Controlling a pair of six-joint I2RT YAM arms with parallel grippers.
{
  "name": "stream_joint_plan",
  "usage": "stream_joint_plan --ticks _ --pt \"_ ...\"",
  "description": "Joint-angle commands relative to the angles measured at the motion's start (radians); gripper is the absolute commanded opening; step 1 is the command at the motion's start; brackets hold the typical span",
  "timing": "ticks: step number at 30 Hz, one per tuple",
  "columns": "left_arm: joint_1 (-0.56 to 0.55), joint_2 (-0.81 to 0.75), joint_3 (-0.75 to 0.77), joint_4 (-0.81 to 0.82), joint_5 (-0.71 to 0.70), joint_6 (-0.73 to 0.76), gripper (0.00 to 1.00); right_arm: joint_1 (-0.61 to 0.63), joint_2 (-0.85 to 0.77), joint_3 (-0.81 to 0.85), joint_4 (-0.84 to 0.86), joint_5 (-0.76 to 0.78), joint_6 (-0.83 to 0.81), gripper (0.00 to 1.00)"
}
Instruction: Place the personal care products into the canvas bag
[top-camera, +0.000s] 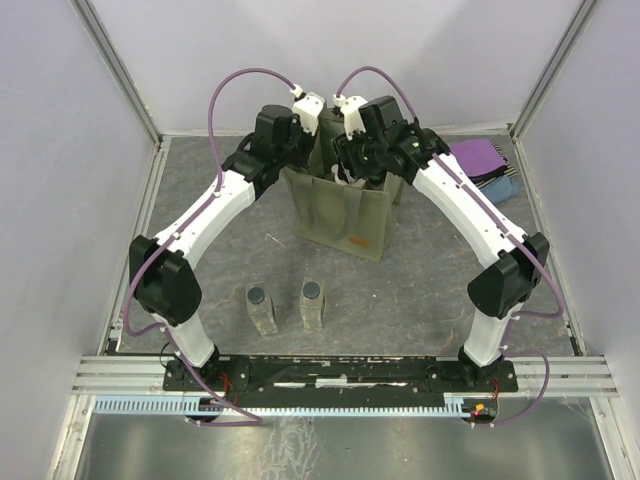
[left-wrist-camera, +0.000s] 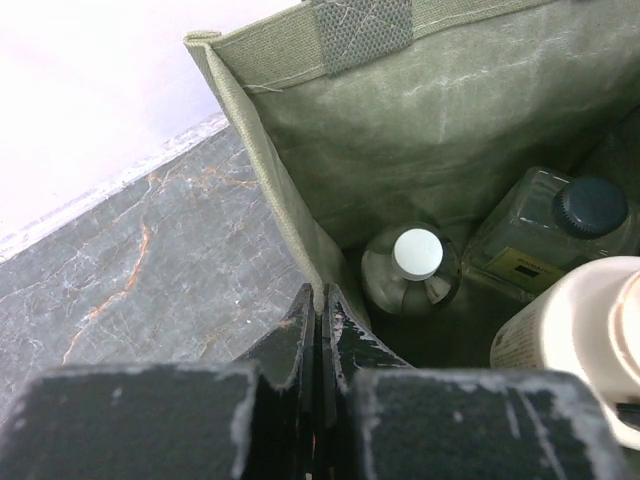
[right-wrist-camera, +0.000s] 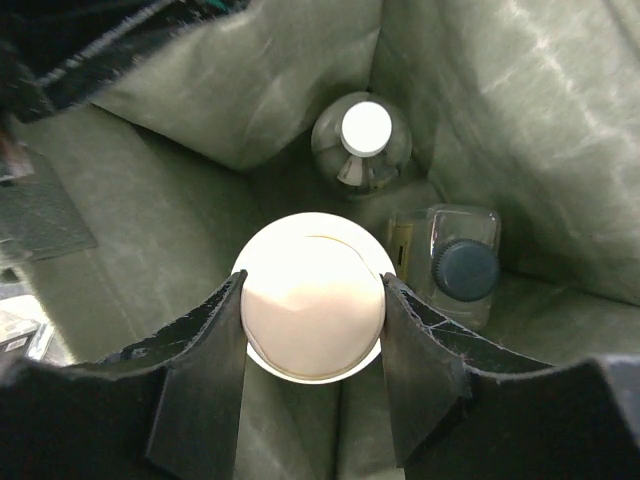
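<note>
The olive canvas bag (top-camera: 345, 215) stands open at mid-table. My left gripper (left-wrist-camera: 320, 296) is shut on the bag's left rim (left-wrist-camera: 262, 120), the fabric pinched between its fingers. My right gripper (right-wrist-camera: 313, 290) is down inside the bag, shut on the cream-white round jar (right-wrist-camera: 313, 300), which also shows in the left wrist view (left-wrist-camera: 585, 335). On the bag's floor stand the round white-capped bottle (right-wrist-camera: 365, 140) and one clear rectangular bottle with a dark cap (right-wrist-camera: 455, 262). Two more clear rectangular bottles (top-camera: 262, 308) (top-camera: 313, 303) stand on the table in front of the bag.
The blue and purple folded cloth (top-camera: 490, 165) lies at the back right, beside the right arm. Enclosure walls and metal rails bound the grey marbled table (top-camera: 420, 290). Both arms (top-camera: 225, 200) arch over the bag's sides.
</note>
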Motion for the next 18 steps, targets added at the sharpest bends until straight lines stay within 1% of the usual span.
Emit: stream_joint_plan --ticks 1,5,12,15,18 --pt "-0.006 -0.011 0.068 0.037 0.027 0.038 0.03 -0.028 -0.035 -0.026 0.155 -0.043 0.034 0.00" --pt "-0.006 -0.007 0.078 0.037 0.022 0.037 0.03 -0.054 0.027 0.006 0.099 -0.073 0.029 0.00" --pt "-0.005 -0.001 0.091 0.032 0.004 0.044 0.03 -0.065 0.149 0.171 -0.077 -0.025 -0.062 0.00" --pt "-0.005 0.006 0.100 0.031 0.004 0.044 0.03 -0.069 0.181 0.195 -0.084 -0.003 -0.087 0.00" --pt "-0.006 0.016 0.112 0.032 0.006 0.044 0.03 -0.071 0.190 0.180 -0.042 -0.004 -0.091 0.00"
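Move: The white jar is in the right fingers, already inside the mouth of the canvas bag. Its free place on the bag floor lies about 3 cm ahead, 2 cm to the right and 18 cm below. The white-capped bottle stands some 8 cm ahead and 3 cm left of that hand, the black-capped bottle about 9 cm ahead and 4 cm right, both about 17 cm lower. From the left hand, pinching the rim, the jar's place is about level with it, 12 cm right and 18 cm below. The white jar is carried down into the bag by the right hand, about 8 cm, straight at first and then also some 3 cm forward with a slight drift right, towards the floor in front of the two bottles. The wrist tips the fingers roughly 10 degrees further down, and they keep their hold on the lid. The left hand stays, still pinching the bag's rim. ##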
